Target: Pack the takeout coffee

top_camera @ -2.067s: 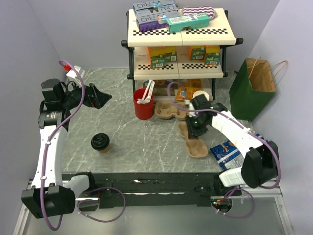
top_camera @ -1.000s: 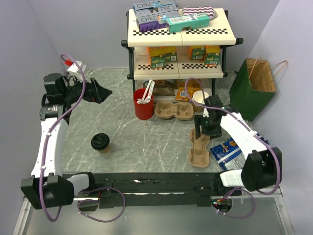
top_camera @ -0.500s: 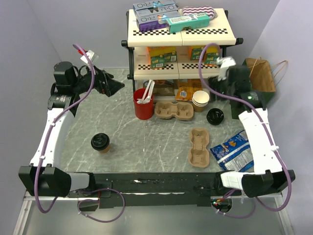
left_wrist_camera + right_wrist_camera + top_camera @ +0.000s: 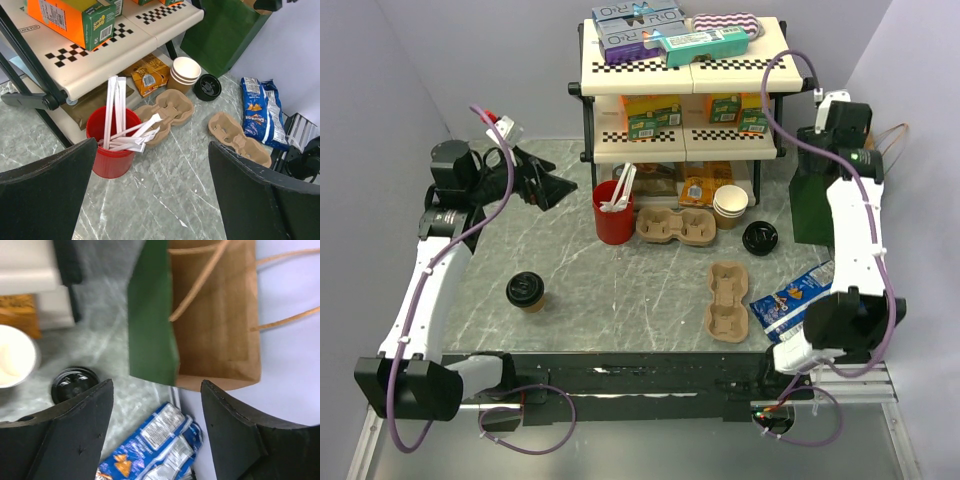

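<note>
The takeout coffee, a small brown cup with a black lid, stands upright on the left of the table, near the front; neither wrist view shows it. My left gripper hangs open and empty well behind the cup, facing the red cup of stirrers. In the top view the left gripper is at the back left. My right gripper is open and empty, raised high at the far right over the green paper bag, whose brown inside shows.
A shelf rack of boxes stands at the back. Before it are the red stirrer cup, a pulp cup carrier, stacked pale cups and a loose black lid. Another carrier and a blue chip bag lie front right.
My right arm has left the pulp carrier on the table and swung up and to the right, over the green bag. My left arm has drifted slightly rightward, still open.
</note>
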Robot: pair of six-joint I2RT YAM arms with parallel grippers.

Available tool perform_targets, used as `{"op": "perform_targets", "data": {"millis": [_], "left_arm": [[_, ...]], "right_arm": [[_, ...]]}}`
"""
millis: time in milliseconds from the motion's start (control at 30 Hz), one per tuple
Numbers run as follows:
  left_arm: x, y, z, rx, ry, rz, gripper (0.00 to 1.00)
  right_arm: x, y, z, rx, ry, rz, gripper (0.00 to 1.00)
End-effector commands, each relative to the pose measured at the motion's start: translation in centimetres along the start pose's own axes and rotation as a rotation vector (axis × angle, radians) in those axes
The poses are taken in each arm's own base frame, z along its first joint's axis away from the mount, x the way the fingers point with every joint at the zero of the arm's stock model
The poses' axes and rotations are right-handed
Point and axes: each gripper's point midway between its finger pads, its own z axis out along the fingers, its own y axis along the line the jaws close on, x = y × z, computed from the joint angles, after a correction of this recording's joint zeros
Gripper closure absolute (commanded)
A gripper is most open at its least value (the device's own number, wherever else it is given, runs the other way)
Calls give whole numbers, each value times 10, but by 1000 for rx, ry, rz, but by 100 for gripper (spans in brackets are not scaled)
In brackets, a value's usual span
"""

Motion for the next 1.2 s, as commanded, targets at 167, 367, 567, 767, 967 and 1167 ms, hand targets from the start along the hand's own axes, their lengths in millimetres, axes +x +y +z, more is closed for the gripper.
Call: {"op": "perform_targets", "data": {"millis": [167,367,567,767,967,1167], "left_arm": [[-4,-10,-5,24,-25,50,1],[-4,-7,-4,17,-24,54,1],[-6,-5,-1,17,-25,45,1],[-5,-5,-2,12,-21,48,1],[-6,-5,-2,14,-25,53,1],[-10,-11,-1,53,-26,54,1]], "right_arm": [[11,-35,33,13,82,-40,21],[24,-34,47,-9,90,-76,32],[37,-31,59,-34,116,-78,54],[44,-31,66,-41,141,-66,95],[32,-44,48,16,80,-38,100],[12,-76,-8,172,-21,38,100]]}}
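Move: The paper bag's rim, at its near left corner, lies about 6 cm to the right of the open right hand, 2 cm ahead and 7 cm below. Down on the table, roughly 31 cm below that hand, the black lid is 14 cm left and 3 cm ahead, and the blue snack bag 5 cm left and 13 cm back. The stacked paper cups stand 22 cm left, 8 cm ahead and 27 cm below. From the left hand, the rim is some 72 cm right, 8 cm ahead and 9 cm below. The right fingers shut fully on the top edge of the green bag's left side, close to the near corner, pinching the paper. To get there the hand goes about 6 cm right and nearly as far down, the fingers tipping some 10 degrees further downward and closing late; once shut, the hand just begins to ease up and back. ##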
